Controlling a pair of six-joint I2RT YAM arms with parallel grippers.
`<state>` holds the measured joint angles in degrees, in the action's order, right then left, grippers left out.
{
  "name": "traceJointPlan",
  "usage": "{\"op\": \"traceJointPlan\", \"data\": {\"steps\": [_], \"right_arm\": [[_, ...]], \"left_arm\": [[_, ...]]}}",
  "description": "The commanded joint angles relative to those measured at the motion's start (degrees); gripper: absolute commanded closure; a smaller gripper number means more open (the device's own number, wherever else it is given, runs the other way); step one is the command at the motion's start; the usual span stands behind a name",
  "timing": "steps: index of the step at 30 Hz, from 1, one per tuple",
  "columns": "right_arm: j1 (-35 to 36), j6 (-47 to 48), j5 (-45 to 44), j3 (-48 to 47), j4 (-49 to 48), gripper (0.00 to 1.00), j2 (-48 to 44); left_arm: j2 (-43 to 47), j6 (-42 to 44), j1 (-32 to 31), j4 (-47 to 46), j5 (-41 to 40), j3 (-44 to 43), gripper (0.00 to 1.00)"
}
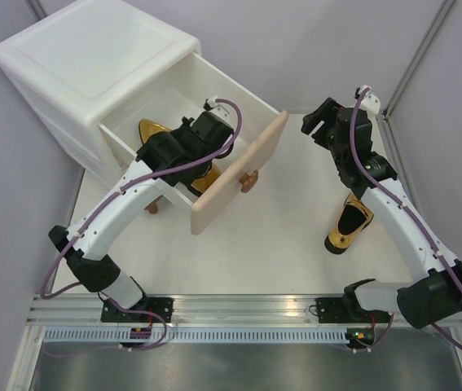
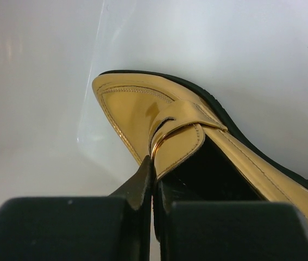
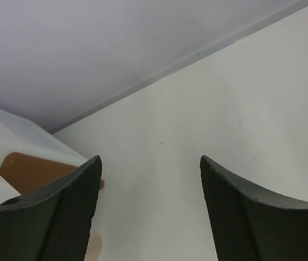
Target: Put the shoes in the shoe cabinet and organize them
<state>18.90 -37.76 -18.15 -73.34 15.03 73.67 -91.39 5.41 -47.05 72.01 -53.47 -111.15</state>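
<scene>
The white shoe cabinet (image 1: 92, 73) stands at the back left, its upper drawer (image 1: 239, 167) pulled out toward the middle. My left gripper (image 1: 183, 155) reaches down into that drawer. It is shut on the upper edge of a gold shoe (image 2: 143, 109), pinching it by the strap (image 2: 154, 163). The toe (image 1: 152, 130) of that shoe points toward the cabinet body. A second gold shoe (image 1: 347, 224) lies on the table under my right arm. My right gripper (image 1: 314, 122) hangs open above the table, right of the drawer, with nothing between its fingers (image 3: 149, 160).
The beige drawer front (image 1: 231, 183) with its brown knob (image 1: 249, 181) juts out diagonally between the two arms. In the right wrist view a brown panel (image 3: 29, 171) of the cabinet shows at the left. A metal frame post (image 1: 418, 49) rises at the back right.
</scene>
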Motion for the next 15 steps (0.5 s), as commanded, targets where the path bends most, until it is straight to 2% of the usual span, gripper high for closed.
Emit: {"op": "traceJointPlan", "data": {"steps": [1, 8, 12, 13, 15], "right_arm": [[-0.2, -0.4, 0.2, 0.7, -1.3, 0.23, -2.2], [-0.4, 0.0, 0.0, 0.9, -1.3, 0.23, -2.7], [-0.3, 0.3, 0.0, 0.7, -1.3, 0.22, -2.7], [-0.4, 0.5, 0.0, 0.7, -1.2, 0.22, -2.7], [-0.4, 1.0, -0.1, 0.4, -1.2, 0.21, -2.7]], "left_arm": [[4.3, 5.4, 0.6, -4.6, -0.5, 3.4, 0.98], [5.3, 5.6, 0.6, -5.4, 0.7, 5.2, 0.94], [5.4, 5.1, 0.6, -5.4, 1.9, 4.9, 0.73], [5.3, 5.0, 0.6, -5.4, 2.1, 4.8, 0.62], [5.4, 4.6, 0.6, -5.3, 2.4, 4.1, 0.5]]}}
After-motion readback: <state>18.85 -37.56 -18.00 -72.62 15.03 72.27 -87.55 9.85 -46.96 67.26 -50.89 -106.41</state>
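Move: The gold shoe lies in the open upper drawer, its tongue still pinched by the left fingers; its middle is about 2 cm back, 2 cm right and 4 cm below the left hand. The middle of the drawer front is some 16 cm right and 4 cm back of that hand, 4 cm lower; its knob is about 19 cm right, 5 cm back and 4 cm lower. From the right hand, the same shoe is roughly 33 cm left, 10 cm back and 2 cm below. The left hand lets go of the gold shoe's tongue: staying within about half a centimetre of its place over the drawer, it spreads its nearly shut fingers to a bit under half open while the wrist turns some 5 degrees clockwise. One finger ends clear on the outer side of the tongue and the other inside the shoe's mouth, and the hand doesn't yet draw away. ##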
